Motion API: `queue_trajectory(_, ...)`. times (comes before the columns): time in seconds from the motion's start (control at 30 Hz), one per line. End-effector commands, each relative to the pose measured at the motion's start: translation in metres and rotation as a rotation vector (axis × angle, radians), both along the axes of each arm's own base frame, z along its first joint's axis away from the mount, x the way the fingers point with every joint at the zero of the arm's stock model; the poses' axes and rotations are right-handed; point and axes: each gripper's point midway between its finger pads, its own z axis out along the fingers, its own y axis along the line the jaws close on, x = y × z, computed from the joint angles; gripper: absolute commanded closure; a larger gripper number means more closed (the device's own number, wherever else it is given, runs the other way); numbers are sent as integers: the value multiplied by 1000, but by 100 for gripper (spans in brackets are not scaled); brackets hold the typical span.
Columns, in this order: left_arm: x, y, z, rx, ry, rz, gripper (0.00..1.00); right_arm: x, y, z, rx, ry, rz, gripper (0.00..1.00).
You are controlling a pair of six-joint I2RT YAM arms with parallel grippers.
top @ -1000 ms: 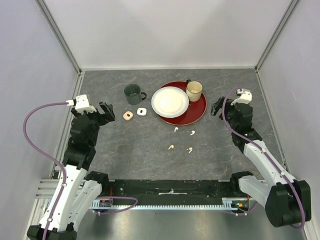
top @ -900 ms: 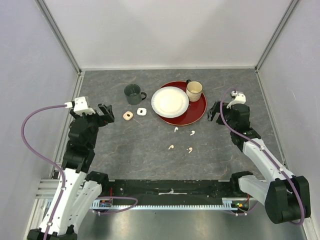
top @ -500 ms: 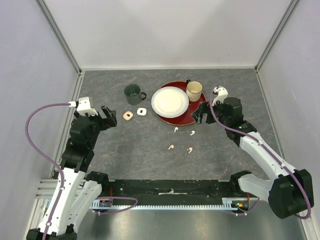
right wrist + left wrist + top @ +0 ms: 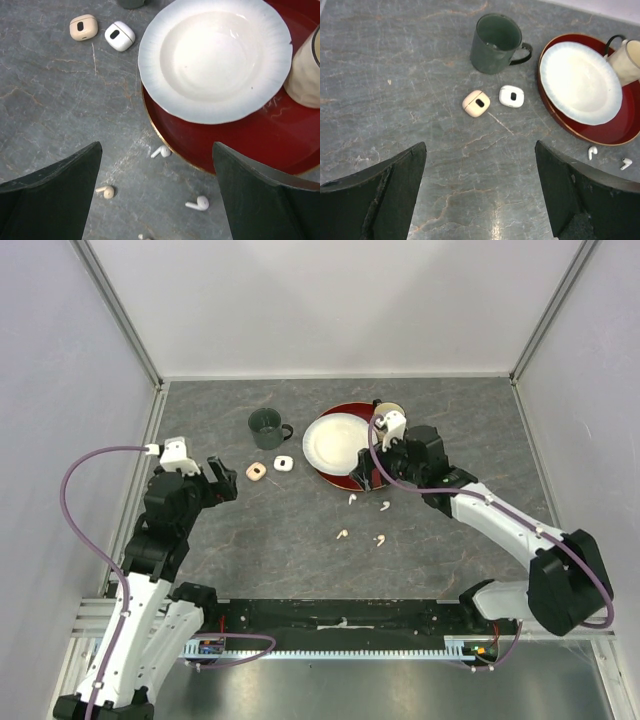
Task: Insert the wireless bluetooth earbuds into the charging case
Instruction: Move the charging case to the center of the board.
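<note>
Several tiny earbuds lie loose on the grey table: two white ones [image 4: 161, 151] [image 4: 198, 204] by the red plate's near rim and two pale peach ones [image 4: 342, 534] [image 4: 379, 539] nearer the arms. A peach charging case [image 4: 476, 103] and a white charging case [image 4: 511, 96] sit side by side, near a green mug. My right gripper [image 4: 156, 172] hovers open above the white earbuds, holding nothing. My left gripper [image 4: 479, 165] is open and empty, over bare table short of the cases.
A dark green mug [image 4: 265, 427] stands behind the cases. A red plate [image 4: 240, 145] carries a white plate [image 4: 215, 57] and a cream mug [image 4: 307, 75]. My right arm hangs over the red plate's right side. Walls enclose the table.
My right arm has swung left from the table's right side to above the red plate's near edge and the white earbuds. My left gripper has barely shifted. Both stay open.
</note>
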Motion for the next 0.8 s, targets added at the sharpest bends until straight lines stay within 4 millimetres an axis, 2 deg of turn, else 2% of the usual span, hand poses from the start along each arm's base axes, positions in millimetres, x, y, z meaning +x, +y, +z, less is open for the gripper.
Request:
queue_trajectory(0.0, 0, -1, -10, -10, 49, 2, 5, 31, 27, 27, 39, -177, 71, 2)
queue_trajectory(0.03, -1, 1, -10, -5, 54, 14, 5, 36, 34, 36, 53, -202, 86, 2)
queue_trajectory(0.1, -1, 10, -7, 6, 42, 54, 5, 40, 47, 28, 42, -174, 123, 2)
queue_trajectory(0.13, -2, 12, -6, 8, 35, 66, 5, 43, 52, 35, 45, -178, 129, 2)
queue_trajectory(0.3, -3, 14, -3, 5, 14, 75, 5, 48, 71, 18, -58, -207, 199, 2)
queue_trajectory(0.77, 6, 14, -1, -89, -6, 32, 5, 43, 100, 29, -204, -365, 351, 2)
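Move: The white charging case lies about 19 cm to the right hand's left and 8 cm ahead, roughly 16 cm below it. The cream case is some 6 cm farther left than the white one and 2 cm nearer the base; the mug stands about 8 cm beyond the white case and 4 cm left of it. The plate's middle is about 13 cm ahead of the right hand and 6 cm left. From the left hand, the white case is about 14 cm ahead, 10 cm right and 22 cm below. Towards the white charging case, the right hand sweeps some 9 cm left and 4 cm forward, high over the near side of the tray and plate: diagonally at first, then almost straight left. On the way the wrist swings roughly 15 degrees counter-clockwise and tips its fingers up nearer level, rolling its left side down a little; the fingers stay wide open and touch nothing. The left hand, empty and open, eases about 2 cm left, away from the case. ##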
